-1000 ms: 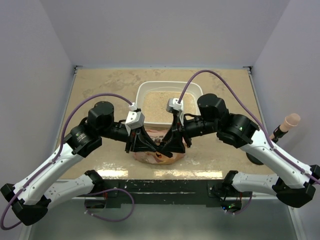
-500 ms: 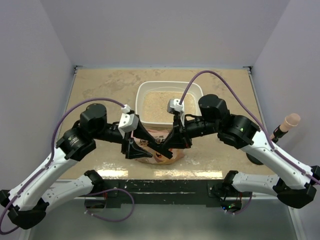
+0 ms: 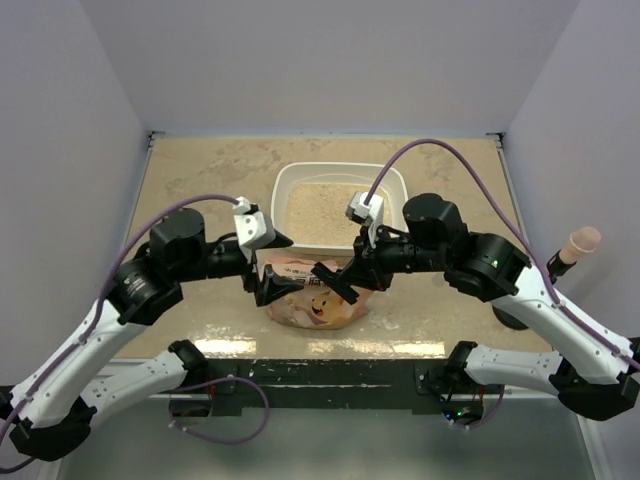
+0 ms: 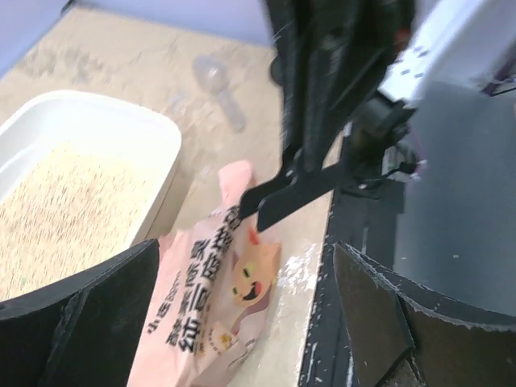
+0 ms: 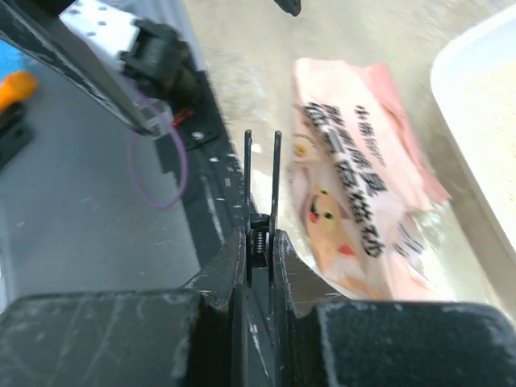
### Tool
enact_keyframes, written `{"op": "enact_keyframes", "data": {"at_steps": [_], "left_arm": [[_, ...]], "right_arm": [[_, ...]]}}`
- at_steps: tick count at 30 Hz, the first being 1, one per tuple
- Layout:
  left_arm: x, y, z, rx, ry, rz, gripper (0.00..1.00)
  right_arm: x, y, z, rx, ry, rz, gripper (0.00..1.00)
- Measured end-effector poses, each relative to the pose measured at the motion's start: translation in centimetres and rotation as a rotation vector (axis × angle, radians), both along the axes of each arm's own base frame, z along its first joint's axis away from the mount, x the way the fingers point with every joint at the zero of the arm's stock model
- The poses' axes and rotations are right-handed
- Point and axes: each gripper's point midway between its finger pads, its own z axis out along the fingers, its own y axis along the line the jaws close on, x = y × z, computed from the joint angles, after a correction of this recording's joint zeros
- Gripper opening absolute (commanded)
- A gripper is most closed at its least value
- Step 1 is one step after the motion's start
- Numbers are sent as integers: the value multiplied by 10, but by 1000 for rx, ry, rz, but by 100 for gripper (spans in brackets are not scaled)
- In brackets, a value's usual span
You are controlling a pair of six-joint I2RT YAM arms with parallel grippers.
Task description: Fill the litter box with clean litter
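The white litter box [image 3: 283, 185] [image 4: 121, 129] [image 5: 459, 64] sits mid-table, holding pale beige clean litter [image 3: 325, 205] [image 4: 64, 210] [image 5: 500, 113]. Just in front of it lies an orange-pink printed bag [image 3: 310, 303] [image 4: 205, 306] [image 5: 355, 210]. My left gripper [image 3: 268, 285] [image 4: 246, 246] is open wide at the bag's left end, with nothing between its fingers. My right gripper [image 3: 350, 275] [image 5: 260, 238] hovers over the bag's right part, shut on a thin black clip [image 3: 330, 275] [image 4: 282, 192] [image 5: 262, 177].
A clear plastic scoop [image 4: 218, 89] lies on the tabletop to the right of the bag. A peach-tipped handle [image 3: 578, 243] sticks up at the right edge. Walls close off the table on the left, back and right. A black rail [image 3: 330, 370] runs along the near edge.
My left gripper has opened and drawn back to the left, off the bag. The right gripper has shut and moved away slightly with the black clip. More of the bag now shows.
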Motion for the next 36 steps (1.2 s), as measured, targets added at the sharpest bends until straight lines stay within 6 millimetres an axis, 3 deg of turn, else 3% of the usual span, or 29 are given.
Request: {"op": "enact_keyframes", "data": {"at_steps": [3,6,10,14,20,23,30,36], "left_arm": [[21,-3,-31,78,35,70,95],[37,-5,-76,180,97,115,96],[47,-6,-128,292,160,130,96],[47,-6,-156,331,180,117,96],[53,-10,-165,326,163,91,94],[58,-12,-170,328,168,86,87],[63,-11,-187,347,200,64,50],[59,-13,-192,346,216,24,25]], "right_arm": [[12,-11,-9,-57,-3,-98,0],[21,-20,-13,-87,-12,-166,0],[26,-30,-16,-95,-23,-217,0],[27,-34,-22,-104,-20,-231,0],[31,-37,-34,-121,-7,-242,0],[33,-35,-39,-122,0,-233,0],[52,-30,-53,-108,16,-217,0],[62,-20,-62,-77,10,-163,0]]}}
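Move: From my opened left hand, the litter bag's middle is some 6 cm ahead, 7 cm to the right and about 24 cm below. The black clip, held open by my right hand, is about 9 cm to the left hand's right, 2 cm back and slightly lower. From my right hand, the bag is about 6 cm ahead, 5 cm left and 22 cm below, and the litter box about 30 cm ahead, 2 cm left and 26 cm lower. I drop my left hand about 19 cm, drifting 6 cm forward, fingers wide open and tipping some 20 degrees further down, until they straddle the left part of the bag's folded top; then I narrow them on the fold. My right hand keeps the clip squeezed open, easing forward and down about 6 cm each towards the bag, slightly to its right. ##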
